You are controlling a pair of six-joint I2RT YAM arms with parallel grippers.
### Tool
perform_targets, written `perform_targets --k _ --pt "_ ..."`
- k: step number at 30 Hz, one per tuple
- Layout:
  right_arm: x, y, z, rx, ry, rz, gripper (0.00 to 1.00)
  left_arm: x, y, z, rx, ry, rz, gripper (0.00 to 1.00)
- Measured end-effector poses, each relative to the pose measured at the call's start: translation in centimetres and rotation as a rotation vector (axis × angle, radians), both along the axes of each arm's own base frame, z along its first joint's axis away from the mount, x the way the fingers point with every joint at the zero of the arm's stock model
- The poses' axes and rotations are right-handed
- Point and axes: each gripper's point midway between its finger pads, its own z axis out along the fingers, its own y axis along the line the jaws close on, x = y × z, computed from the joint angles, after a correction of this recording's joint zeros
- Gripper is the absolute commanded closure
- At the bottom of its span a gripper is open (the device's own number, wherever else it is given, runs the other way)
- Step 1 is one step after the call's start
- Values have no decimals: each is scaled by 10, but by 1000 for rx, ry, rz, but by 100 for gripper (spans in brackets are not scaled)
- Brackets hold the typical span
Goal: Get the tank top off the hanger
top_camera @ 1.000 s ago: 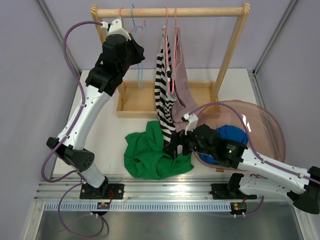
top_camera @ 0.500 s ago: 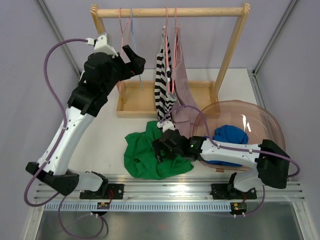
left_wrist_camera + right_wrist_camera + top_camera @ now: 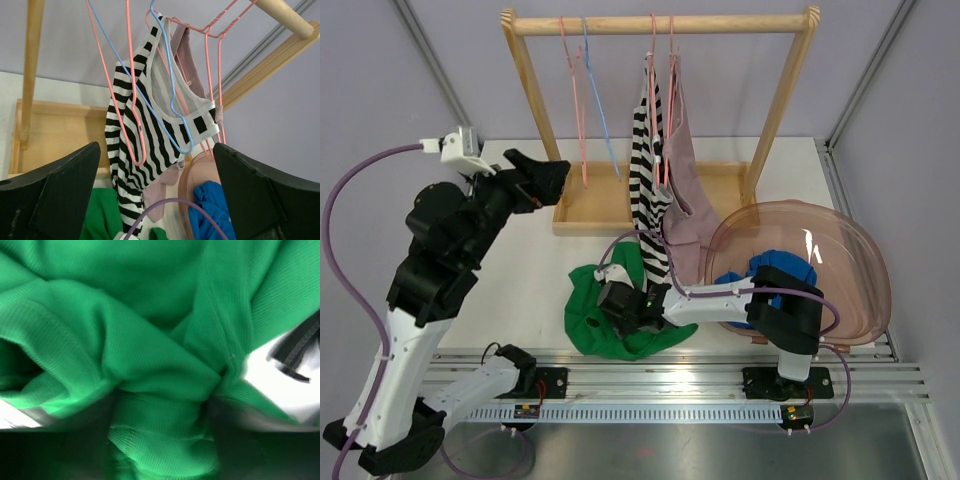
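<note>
A green tank top point(image 3: 595, 305) lies crumpled on the table in front of the rack, off any hanger. My right gripper point(image 3: 622, 305) is pressed down into it. In the right wrist view its blurred dark fingers point(image 3: 70, 445) stand apart, with a thick fold of the green fabric point(image 3: 160, 405) bunched between them. My left gripper point(image 3: 555, 172) is open and holds nothing, left of the rack. Between its fingers the left wrist view shows a bare pink hanger point(image 3: 131, 100) and a bare blue hanger point(image 3: 170, 90).
A black-and-white striped top point(image 3: 647, 170) and a mauve top point(image 3: 685, 170) hang on pink hangers from the wooden rack point(image 3: 660, 22). A translucent pink bowl point(image 3: 865, 245) at the right holds a blue cloth point(image 3: 782, 268). The rack's wooden base point(image 3: 595, 205) sits behind the green top.
My left gripper opened, let go at the hangers and swung back to the left. My right gripper slid left onto the green top and its jaws began narrowing.
</note>
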Motion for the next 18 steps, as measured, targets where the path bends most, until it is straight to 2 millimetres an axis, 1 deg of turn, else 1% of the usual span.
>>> perform_targets --k 3,4,8,10,11,13,15,18 --pt "-2 10 0 23 -1 12 80 -17 14 -3 15 -12 25 1" --pt "-3 11 0 26 -3 15 100 -22 20 -3 19 -20 36 1" --pt "-3 10 7 33 -8 22 100 -40 38 -11 42 -31 75 1" --pt "-5 5 17 48 -11 29 100 -45 44 -15 60 -28 94 1" --pt "-6 1 27 60 -16 31 100 -46 47 -17 72 -22 103 1" --pt "-7 -6 58 112 -44 29 100 -47 51 -23 96 -8 116 1" --pt "-4 -11 99 190 -95 18 100 -47 53 -28 120 7 121 1" --pt "2 -31 171 326 -197 -20 100 -48 54 -37 151 31 119 1"
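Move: The right hand is down at the table, directly over the loose green tank top, whose middle is about 1 cm ahead and 1 cm below. The hanging zebra top is some 22 cm ahead, 5 cm right and 20 cm up; the pink top is as far ahead and as high, 13 cm right. The plastic bin is about 12 cm ahead and 39 cm right, a few cm higher. From the left hand the green top lies roughly 9 cm back, 11 cm right, 45 cm below. The right fingers shut on a fold of the green tank top and pinch it while the hand edges about 1 cm left at table height; it then lifts fast, some 17 cm up, drifting right near the end as the fingers tilt up towards the left by about 20 degrees. The left hand, open and empty, backs off left and away from the hangers about 7 cm, then sinks about 4 cm. ##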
